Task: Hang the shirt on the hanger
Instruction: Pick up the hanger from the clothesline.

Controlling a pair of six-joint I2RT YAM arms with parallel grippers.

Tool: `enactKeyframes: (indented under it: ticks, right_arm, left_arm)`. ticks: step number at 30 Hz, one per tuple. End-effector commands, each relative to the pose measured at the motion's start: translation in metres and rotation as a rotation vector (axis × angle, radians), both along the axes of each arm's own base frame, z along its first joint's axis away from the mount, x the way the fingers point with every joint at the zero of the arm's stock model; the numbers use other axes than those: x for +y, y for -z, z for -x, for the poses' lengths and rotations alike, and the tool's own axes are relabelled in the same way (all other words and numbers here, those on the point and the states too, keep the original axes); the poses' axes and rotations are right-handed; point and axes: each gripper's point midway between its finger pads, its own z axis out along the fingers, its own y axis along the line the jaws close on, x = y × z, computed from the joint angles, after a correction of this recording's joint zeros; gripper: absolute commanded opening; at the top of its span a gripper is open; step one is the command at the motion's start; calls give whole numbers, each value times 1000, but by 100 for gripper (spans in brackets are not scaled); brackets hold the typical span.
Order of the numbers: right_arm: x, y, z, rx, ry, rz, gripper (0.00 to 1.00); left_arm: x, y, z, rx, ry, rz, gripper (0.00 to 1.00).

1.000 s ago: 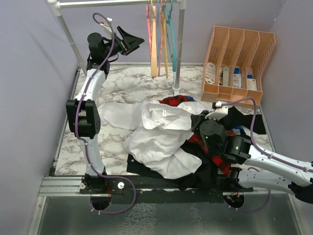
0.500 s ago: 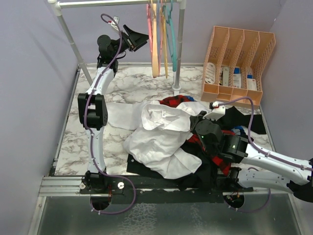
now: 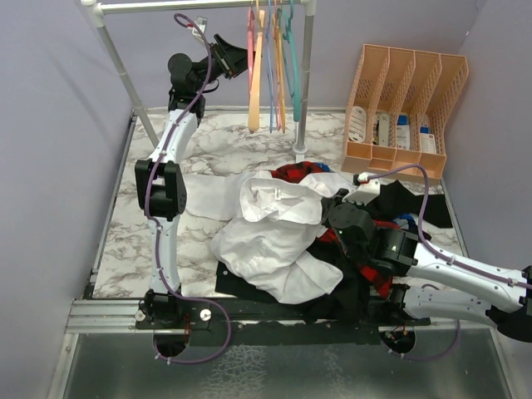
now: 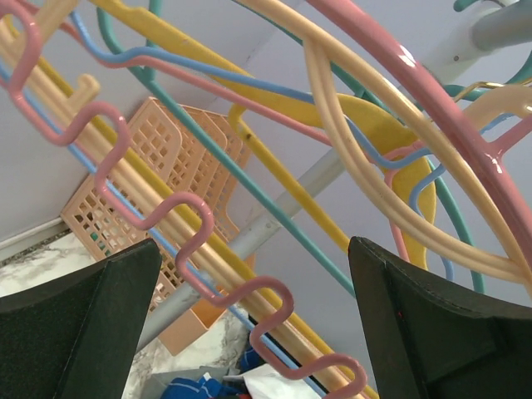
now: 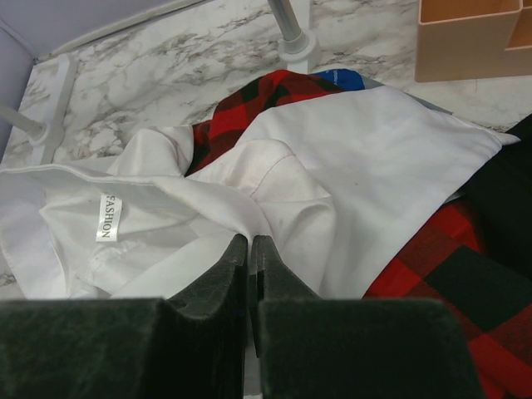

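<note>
The white shirt (image 3: 274,229) lies crumpled in the middle of the table, its collar label facing up (image 5: 108,218). My right gripper (image 5: 250,239) is shut on a raised fold of the shirt (image 5: 374,158), near the garment pile's right side (image 3: 331,214). The pink hanger (image 3: 251,37) hangs on the rail at the back with other hangers. My left gripper (image 3: 235,58) is raised against it, jaws wide open. In the left wrist view the pink hanger's wavy arm (image 4: 199,224) runs between the two fingers of the left gripper (image 4: 253,245), touching neither.
A thick peach hanger (image 3: 256,91), a teal hanger (image 3: 293,66) and yellow and blue ones crowd the same rail. The rack's upright pole (image 3: 303,83) stands just right of them. A red-and-black plaid shirt (image 3: 299,171) and a black garment (image 3: 332,291) lie under the shirt. A peach file organiser (image 3: 407,100) sits back right.
My left arm has swung right and up to the hangers, its jaws staying wide open. The hangers have shifted slightly. The right gripper stays shut on the shirt.
</note>
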Motion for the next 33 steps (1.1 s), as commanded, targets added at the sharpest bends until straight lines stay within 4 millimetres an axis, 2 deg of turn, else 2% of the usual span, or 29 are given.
enactKeyframes:
  ticks: [1,6,14,26,33]
  right_arm:
    - [-4,-9,-1,-9,26,-21,1]
    - [-7,-8,0,-10,32,-23,1]
    - [-5,-3,-1,-2,33,-26,1]
    - [-6,-4,0,-3,37,-36,1]
    - [-7,-2,0,0,40,-39,1]
  left_arm:
    - [-4,-14,2,-77,-14,-3,99]
    - [-4,-9,-1,-70,-23,-12,97]
    - [-3,-19,0,-92,-37,-15,77]
    - [-6,-16,-2,-106,-40,-36,76]
    - [-7,-8,-9,-112,-73,-85,69]
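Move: The left gripper, open and pointing right and slightly up, is at the near side of the hung row: the pink hanger's middle lies about 2 cm to its right, 1 cm farther out and 5 cm up. On that same line stand the beige hanger 4 cm to the right, the yellow one 6 and the teal one 9. From the right gripper, the pink hanger is some 32 cm ahead, 20 cm left and 23 cm up. Hold the left gripper in close beside the pink hanger, easing it right by barely 1 cm. Let it rise about 1 cm and settle part of the way back, while the fingertips tip up some 5 degrees. Draw the fingers in from wide open to roughly three-quarters about the pink lower bar, without shutting. Keep the right gripper still, closed on the white shirt's collar. ##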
